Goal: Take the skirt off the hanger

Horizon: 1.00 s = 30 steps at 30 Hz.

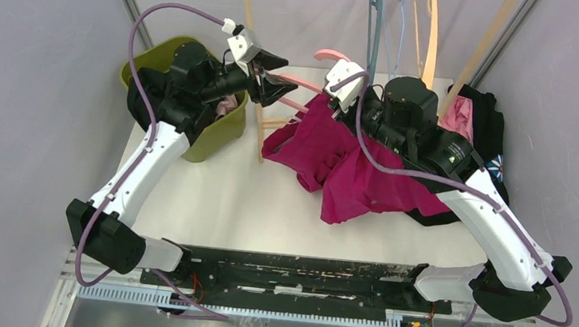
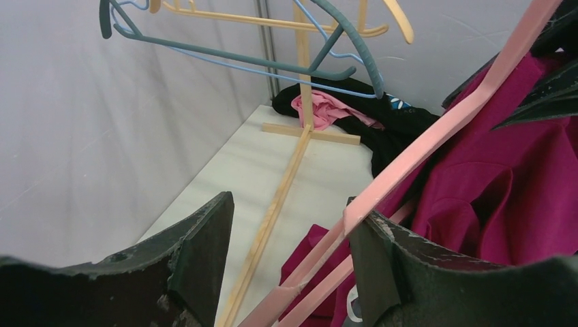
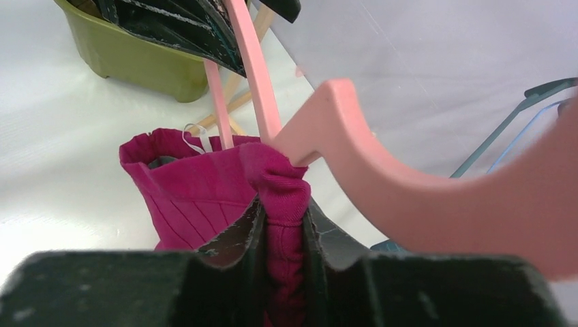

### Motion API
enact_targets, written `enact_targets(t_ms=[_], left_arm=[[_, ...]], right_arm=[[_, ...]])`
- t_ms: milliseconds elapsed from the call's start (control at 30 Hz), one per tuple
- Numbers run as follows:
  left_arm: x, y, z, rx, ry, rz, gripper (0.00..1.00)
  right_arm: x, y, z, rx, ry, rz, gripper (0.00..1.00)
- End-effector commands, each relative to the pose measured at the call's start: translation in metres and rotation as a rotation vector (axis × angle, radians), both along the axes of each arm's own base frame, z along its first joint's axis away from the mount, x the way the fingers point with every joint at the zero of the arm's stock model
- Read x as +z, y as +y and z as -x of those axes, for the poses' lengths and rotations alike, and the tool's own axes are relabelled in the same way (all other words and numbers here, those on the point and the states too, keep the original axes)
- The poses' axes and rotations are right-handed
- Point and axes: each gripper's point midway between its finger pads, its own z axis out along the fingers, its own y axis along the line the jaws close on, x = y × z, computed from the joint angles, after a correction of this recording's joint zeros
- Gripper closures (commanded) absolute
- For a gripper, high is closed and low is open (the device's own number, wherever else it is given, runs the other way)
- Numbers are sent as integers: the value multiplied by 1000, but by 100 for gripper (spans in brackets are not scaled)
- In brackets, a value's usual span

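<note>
A magenta skirt (image 1: 350,165) hangs from a pink hanger (image 1: 330,55) and spills onto the white table. My right gripper (image 3: 283,204) is shut on a bunched fold of the skirt's (image 3: 204,184) waistband, just below the hanger's (image 3: 382,170) hook. My left gripper (image 1: 272,78) stands open around the hanger's arm. In the left wrist view the pink hanger (image 2: 436,136) rests against the right finger (image 2: 375,252), while the other finger is well clear of it. The skirt (image 2: 518,184) fills the right side of that view.
An olive green bin (image 1: 217,136) with clothes sits at the back left. A wooden rack (image 1: 260,125) stands between the arms, with teal and blue hangers (image 1: 375,27) above. A pile of dark and pink clothes (image 1: 486,122) lies at the back right.
</note>
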Motion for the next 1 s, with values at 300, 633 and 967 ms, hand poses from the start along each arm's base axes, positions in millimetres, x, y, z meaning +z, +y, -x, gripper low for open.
enact_targets(t_ms=[300,633,967], left_arm=[[65,-6,52,-140,-112,120,97],[63,-6,53,-140,-112,108,97],[62,-6,51,-135,-109,103,97]], right_arm=[[12,-9,8,44,-33,99,42],[56,-34,14,-19,-129,70,22],[21,-35,18,-34,-8,87,21]])
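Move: The right hand still pinches the skirt's gathered edge; the bulk of the skirt lies about 6 cm back, 2 cm to its right and 12 cm below. The pink hanger's middle is some 5 cm ahead, 5 cm left and 3 cm up, with the blue hangers roughly 14 cm ahead, 4 cm right and 5 cm above. From the left hand, gripping the hanger's near shoulder, the skirt is about 12 cm back, 13 cm right and 12 cm below. Easing off to the right and up, about 3 cm each way after a slight dip, and a little back, the right hand spreads its fingers wide, lets go of the gathered skirt edge and rolls its left side a few degrees down. The left hand keeps its grip on the pink hanger and draws it some 2.5 cm back, turning slightly clockwise. ##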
